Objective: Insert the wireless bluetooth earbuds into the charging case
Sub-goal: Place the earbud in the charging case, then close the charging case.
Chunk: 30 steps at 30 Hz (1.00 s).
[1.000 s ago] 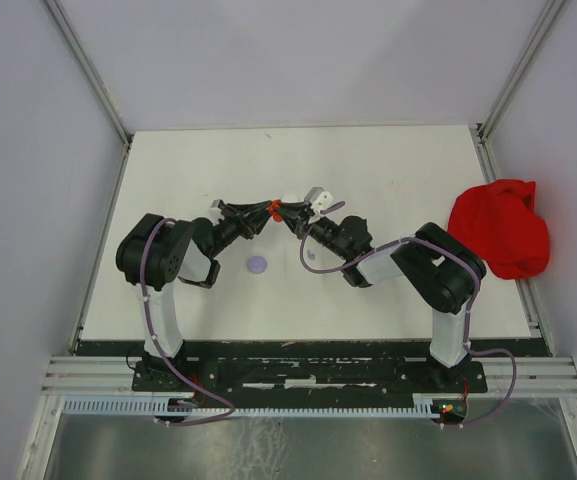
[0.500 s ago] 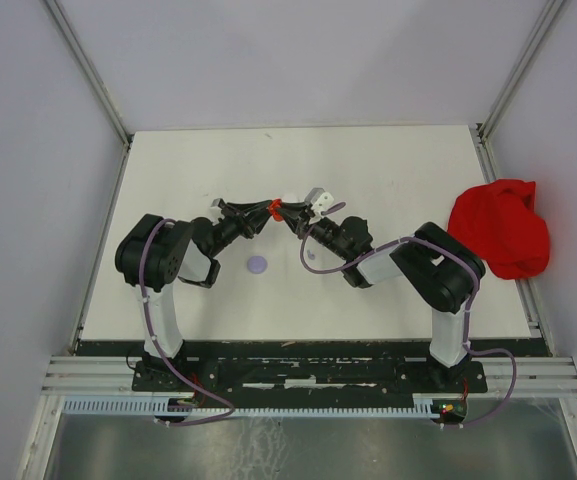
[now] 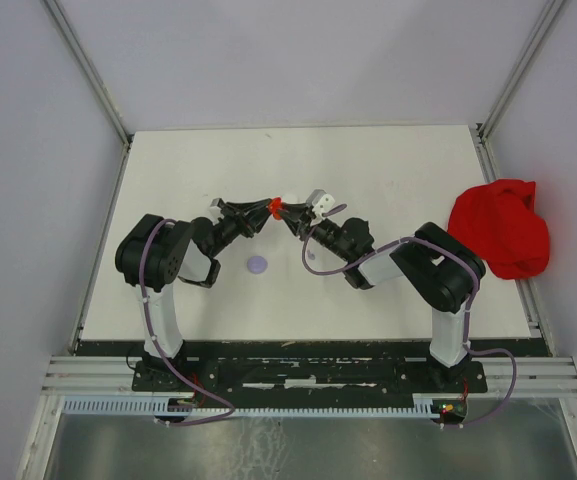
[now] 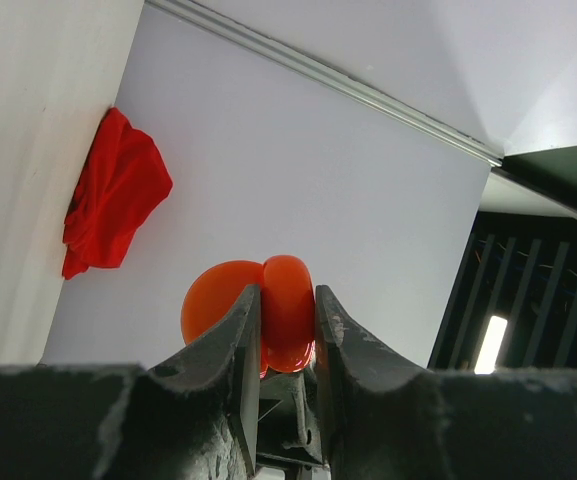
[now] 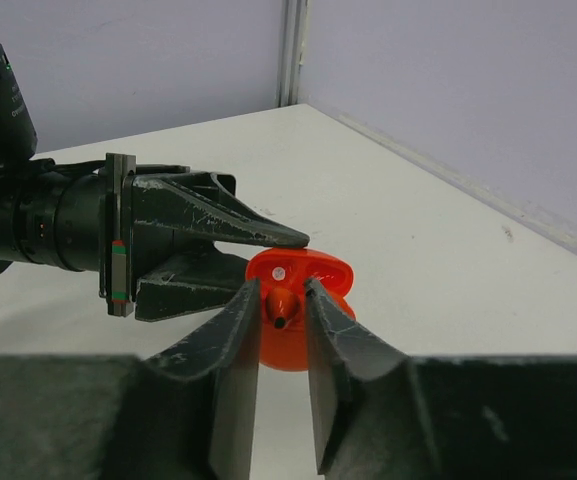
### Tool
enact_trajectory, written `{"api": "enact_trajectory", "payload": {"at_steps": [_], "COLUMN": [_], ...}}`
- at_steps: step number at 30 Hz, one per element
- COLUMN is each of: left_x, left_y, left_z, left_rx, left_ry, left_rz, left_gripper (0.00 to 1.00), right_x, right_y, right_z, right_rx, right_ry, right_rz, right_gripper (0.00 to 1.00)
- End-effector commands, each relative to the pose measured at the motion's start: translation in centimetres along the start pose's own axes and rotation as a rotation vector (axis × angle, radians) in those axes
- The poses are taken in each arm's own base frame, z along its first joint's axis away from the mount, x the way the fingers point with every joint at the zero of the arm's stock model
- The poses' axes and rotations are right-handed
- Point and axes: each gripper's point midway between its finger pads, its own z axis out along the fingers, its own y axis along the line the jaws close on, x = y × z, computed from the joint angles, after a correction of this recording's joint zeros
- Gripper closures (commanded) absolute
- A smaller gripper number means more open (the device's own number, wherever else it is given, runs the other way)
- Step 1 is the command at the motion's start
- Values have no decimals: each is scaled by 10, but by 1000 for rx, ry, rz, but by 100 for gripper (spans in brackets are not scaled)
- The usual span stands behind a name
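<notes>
The charging case (image 3: 277,205) is red, hinged open and held above the table's middle. My left gripper (image 3: 267,209) is shut on one half of it; from the left wrist the case (image 4: 218,295) shows as two red lobes, with the left gripper (image 4: 286,292) pinching the right lobe. A red earbud (image 5: 281,301) sits head-first in the case (image 5: 313,268), its stem pointing out. My right gripper (image 5: 281,288) stands around the stem with a thin gap on each side. My right gripper (image 3: 287,212) meets the left one tip to tip.
A round purple disc (image 3: 258,264) lies on the white table (image 3: 388,160) below the left gripper. A crumpled red cloth (image 3: 500,228) rests at the table's right edge, and the left wrist view also catches the red cloth (image 4: 113,195). Purple walls enclose three sides.
The right jaws have eased slightly apart around the red earbud. Both grippers and the case have hardly moved.
</notes>
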Motion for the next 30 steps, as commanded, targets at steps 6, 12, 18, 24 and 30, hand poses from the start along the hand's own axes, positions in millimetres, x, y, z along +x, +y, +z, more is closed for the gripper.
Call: {"api": "enact_trajectory", "payload": {"at_steps": [6, 12, 18, 24, 30], "left_x": [22, 16, 15, 16, 17], "left_y": [-48, -39, -34, -33, -32], "left_z": [-2, -1, -1, -1, -1], "left_rx": [197, 180, 170, 167, 164], "left_ry": [78, 64, 61, 68, 71], "left_rz": [81, 89, 112, 118, 129], "left_gripper": [97, 97, 97, 97, 97], "right_x": [-45, -95, -88, -45, -23], "right_y": [-9, -28, -54, -65, -56], "right_z": [3, -4, -25, -45, -63], "right_rx": [38, 125, 290, 406, 391], "right_ry": [-108, -199, -93, 446, 688], "right_rz": [-2, -13, 32, 150, 180], "right_gripper": [46, 40, 36, 28, 26]}}
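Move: The orange charging case, held in the left fingers, lies about 2 cm left and 1 cm ahead of the right hand, level with it; from the left hand it is some 1 cm ahead and 1 cm right. About 14 cm below the right hand, the white case lies roughly 6 cm ahead and 1 cm right, the purple case 9 cm back and 6 cm left, and a purple earbud 7 cm back and 6 cm right. Right fingers open off the orange earbud, backing about 6 cm up and right from the case, tipping down. ##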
